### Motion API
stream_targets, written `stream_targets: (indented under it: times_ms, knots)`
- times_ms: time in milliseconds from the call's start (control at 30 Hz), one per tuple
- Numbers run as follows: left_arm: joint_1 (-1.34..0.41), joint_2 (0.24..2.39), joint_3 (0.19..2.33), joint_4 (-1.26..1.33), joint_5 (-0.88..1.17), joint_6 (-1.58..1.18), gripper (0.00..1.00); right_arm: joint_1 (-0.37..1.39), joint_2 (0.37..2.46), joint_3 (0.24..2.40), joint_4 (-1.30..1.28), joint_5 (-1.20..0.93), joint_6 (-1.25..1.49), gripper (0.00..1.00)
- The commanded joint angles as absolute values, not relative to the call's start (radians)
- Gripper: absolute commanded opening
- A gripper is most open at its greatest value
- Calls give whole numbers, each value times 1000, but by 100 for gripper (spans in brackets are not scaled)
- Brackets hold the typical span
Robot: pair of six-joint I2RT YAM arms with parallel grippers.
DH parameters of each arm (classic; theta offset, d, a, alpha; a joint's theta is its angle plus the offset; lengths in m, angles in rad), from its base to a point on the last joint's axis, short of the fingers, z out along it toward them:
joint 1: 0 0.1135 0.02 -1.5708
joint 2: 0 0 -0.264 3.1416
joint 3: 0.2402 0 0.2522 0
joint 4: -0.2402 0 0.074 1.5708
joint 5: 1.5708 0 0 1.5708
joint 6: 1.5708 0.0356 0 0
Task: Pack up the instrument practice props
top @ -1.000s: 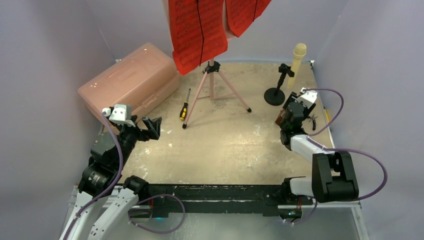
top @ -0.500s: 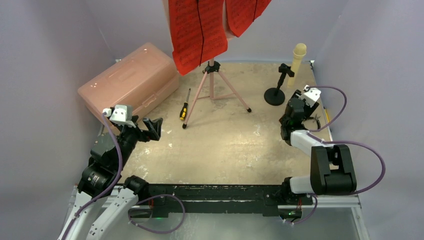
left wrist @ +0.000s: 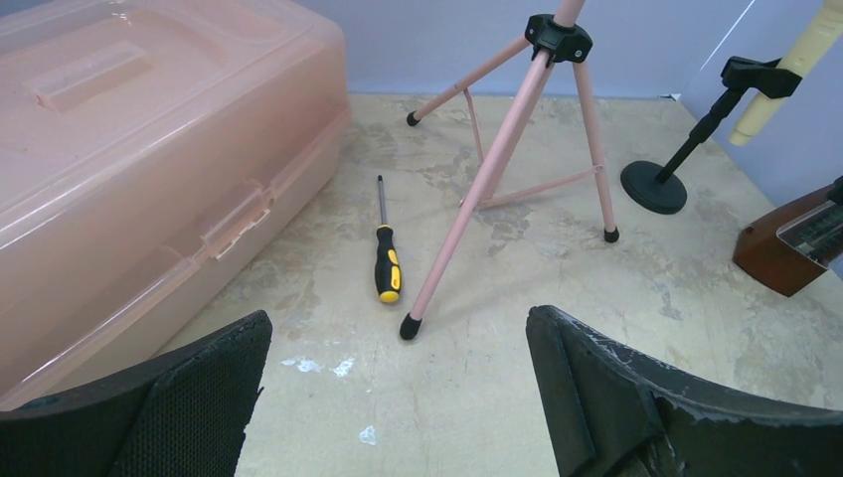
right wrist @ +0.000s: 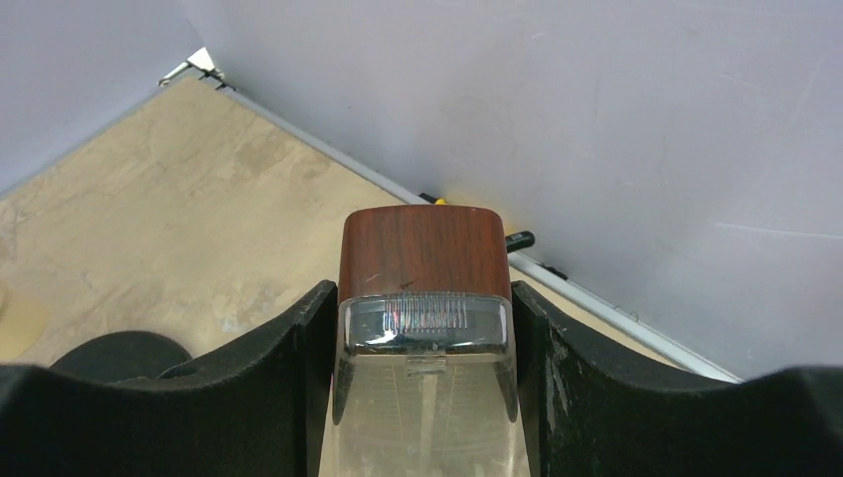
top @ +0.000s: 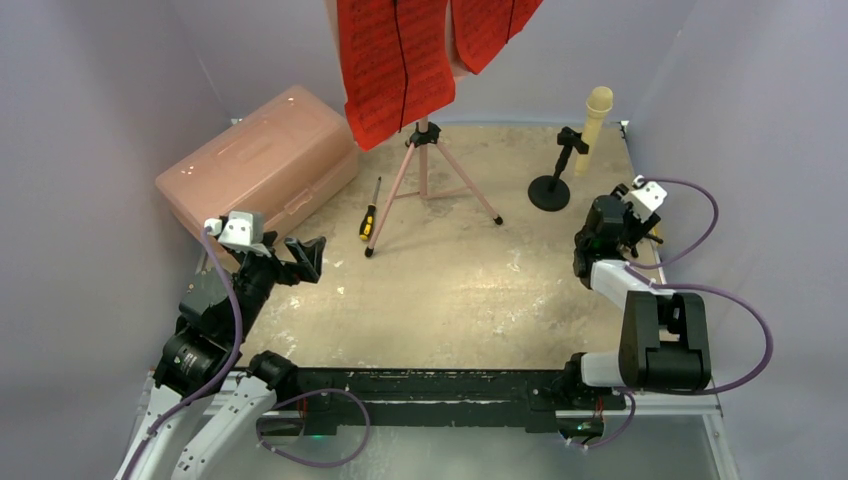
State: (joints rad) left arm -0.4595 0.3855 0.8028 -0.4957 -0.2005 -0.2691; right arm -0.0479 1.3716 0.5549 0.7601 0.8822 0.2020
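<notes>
My right gripper (right wrist: 424, 333) is shut on the brown metronome (right wrist: 422, 253), its fingers pressed against both sides of the clear cover. In the top view the right gripper (top: 610, 215) sits by the right wall and hides the metronome. The left wrist view shows the metronome (left wrist: 780, 253) tilted at the right edge. The pink music stand (top: 425, 170) stands at the back and carries the red sheet-music pages (top: 395, 60). The cream microphone (top: 596, 115) is clipped in a black holder at the back right. My left gripper (top: 305, 255) hangs open and empty above the table.
A translucent pink lidded box (top: 260, 160) lies shut at the back left. A yellow-and-black screwdriver (top: 369, 215) lies beside the near leg of the tripod (left wrist: 477, 189). The holder's round black base (top: 548, 190) is just left of my right gripper. The right wall (right wrist: 646, 129) is close behind the metronome.
My right gripper, still shut on the metronome, has swung right and back toward the right wall. The left arm has barely moved.
</notes>
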Motion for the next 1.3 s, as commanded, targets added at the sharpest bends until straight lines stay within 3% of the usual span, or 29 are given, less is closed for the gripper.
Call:
stream_targets:
  times_ms: [0, 200, 367, 667, 867, 1033, 1267]
  knots:
    - [-469, 380, 797, -480, -213, -256, 99, -63, 1354, 596, 774, 920, 234, 60]
    - [-469, 382, 798, -481, -213, -256, 99, -62, 1315, 596, 769, 859, 213, 75]
    - [-469, 383, 798, -479, -213, -256, 99, -61, 1260, 595, 725, 812, 217, 97]
    - [-471, 377, 796, -479, -213, -258, 99, -55, 1085, 612, 664, 637, 254, 98]
    - [-471, 370, 796, -479, -214, -258, 99, -13, 1019, 627, 786, 580, 140, 97]
    - [-472, 368, 796, -479, -213, -258, 99, -10, 1077, 689, 844, 424, 76, 98]
    - [-472, 371, 795, -479, -213, -258, 99, -10, 1233, 757, 952, 360, 35, 98]
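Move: The right hand still grips the upper part of the wooden metronome, whose middle is directly below, some 8 cm down. The microphone in its stand is about 18 cm ahead of this hand and 8 cm to its left, at about hand height; the stand's round foot lies 17 cm ahead, 12 cm left. The pliers are about 4 cm ahead, 11 cm right. From the left hand the microphone is roughly 33 cm ahead and 60 cm right. Upward, mostly: the right fingers spread fully and let go of the metronome, then the hand climbs about 16 cm clear of it, drifting some 7 cm left with a late few centimetres forward. As it rises the wrist swings counter-clockwise and tips the fingers upward, 20 to 30 degrees in all, bringing the open gripper round to the microphone's side. ##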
